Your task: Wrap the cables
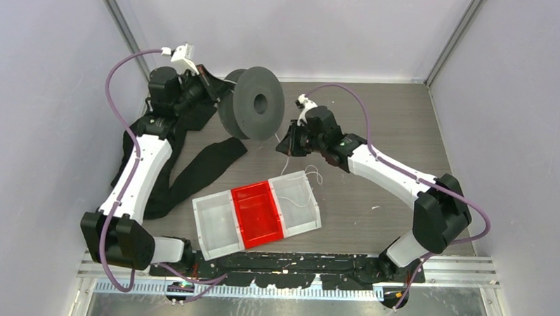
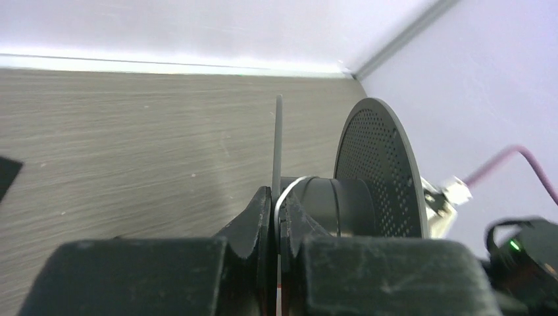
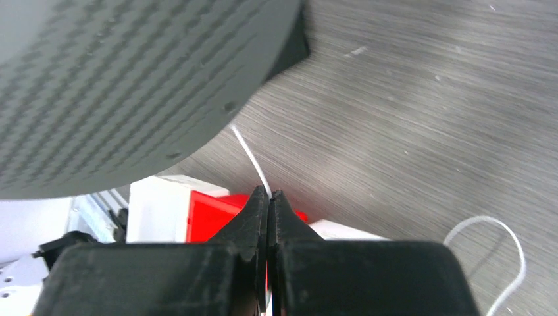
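Observation:
A dark grey spool [image 1: 258, 104] is held up in the air over the back of the table. My left gripper [image 1: 220, 86] [image 2: 276, 194] is shut on the rim of its thin left flange [image 2: 278, 141], and a white cable [image 2: 289, 187] curls off the hub [image 2: 335, 205] into the same pinch. Just right of the spool, my right gripper [image 1: 286, 141] [image 3: 269, 193] is shut on a cable [image 3: 249, 155] that runs up under the spool's perforated flange [image 3: 118, 85]. More cable lies looped [image 3: 507, 230] on the table and in the tray's right compartment [image 1: 300, 192].
A three-part tray [image 1: 215, 224] with a red middle bin [image 1: 258, 212] [image 3: 207, 214] sits in front of the spool. A wide black strap [image 1: 199, 169] lies across the table's left side. Purple hoses arc over both arms. Walls close in the back and sides.

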`<state>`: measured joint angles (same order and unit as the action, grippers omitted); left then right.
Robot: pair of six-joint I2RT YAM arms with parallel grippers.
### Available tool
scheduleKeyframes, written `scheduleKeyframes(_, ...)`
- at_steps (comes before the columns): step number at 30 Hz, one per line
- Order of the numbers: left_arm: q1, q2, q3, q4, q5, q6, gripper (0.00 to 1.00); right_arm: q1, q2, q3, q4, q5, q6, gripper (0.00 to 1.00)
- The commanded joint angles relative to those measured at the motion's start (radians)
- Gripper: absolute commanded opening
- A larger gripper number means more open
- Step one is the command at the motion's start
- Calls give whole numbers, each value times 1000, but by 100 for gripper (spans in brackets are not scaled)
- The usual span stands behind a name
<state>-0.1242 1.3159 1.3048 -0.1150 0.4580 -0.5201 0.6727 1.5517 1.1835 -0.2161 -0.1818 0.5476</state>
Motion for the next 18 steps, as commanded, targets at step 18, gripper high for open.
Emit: scheduleKeyframes(18,-49,-197,29,145,-473,-120,0,25,243,-145,1153,-225,518,28)
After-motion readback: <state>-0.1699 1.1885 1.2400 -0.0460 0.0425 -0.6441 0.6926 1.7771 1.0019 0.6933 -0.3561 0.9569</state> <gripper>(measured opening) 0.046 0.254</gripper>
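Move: The left hand already holds the spool by one flange's rim, cable beside it; the spool's middle is about 5 cm to its right, 1 cm ahead and 5 cm below. The right hand grips the cable with the spool about 8 cm ahead, 8 cm left and 13 cm above. From the right hand, the red-and-white tray's middle is some 12 cm back, 6 cm left and 16 cm below; the black cloth's near lobe lies level with it, 22 cm left and 17 cm below. Leftward, below the spool's near side, the right hand goes about 8 cm with a slight rise, rolling some 30 degrees so its fingertips swing up towards level, while its fingers open about a quarter around the cable. The left hand keeps its pinch on flange and cable, moves left turning counter-clockwise, dips a little and then climbs past its starting height. ##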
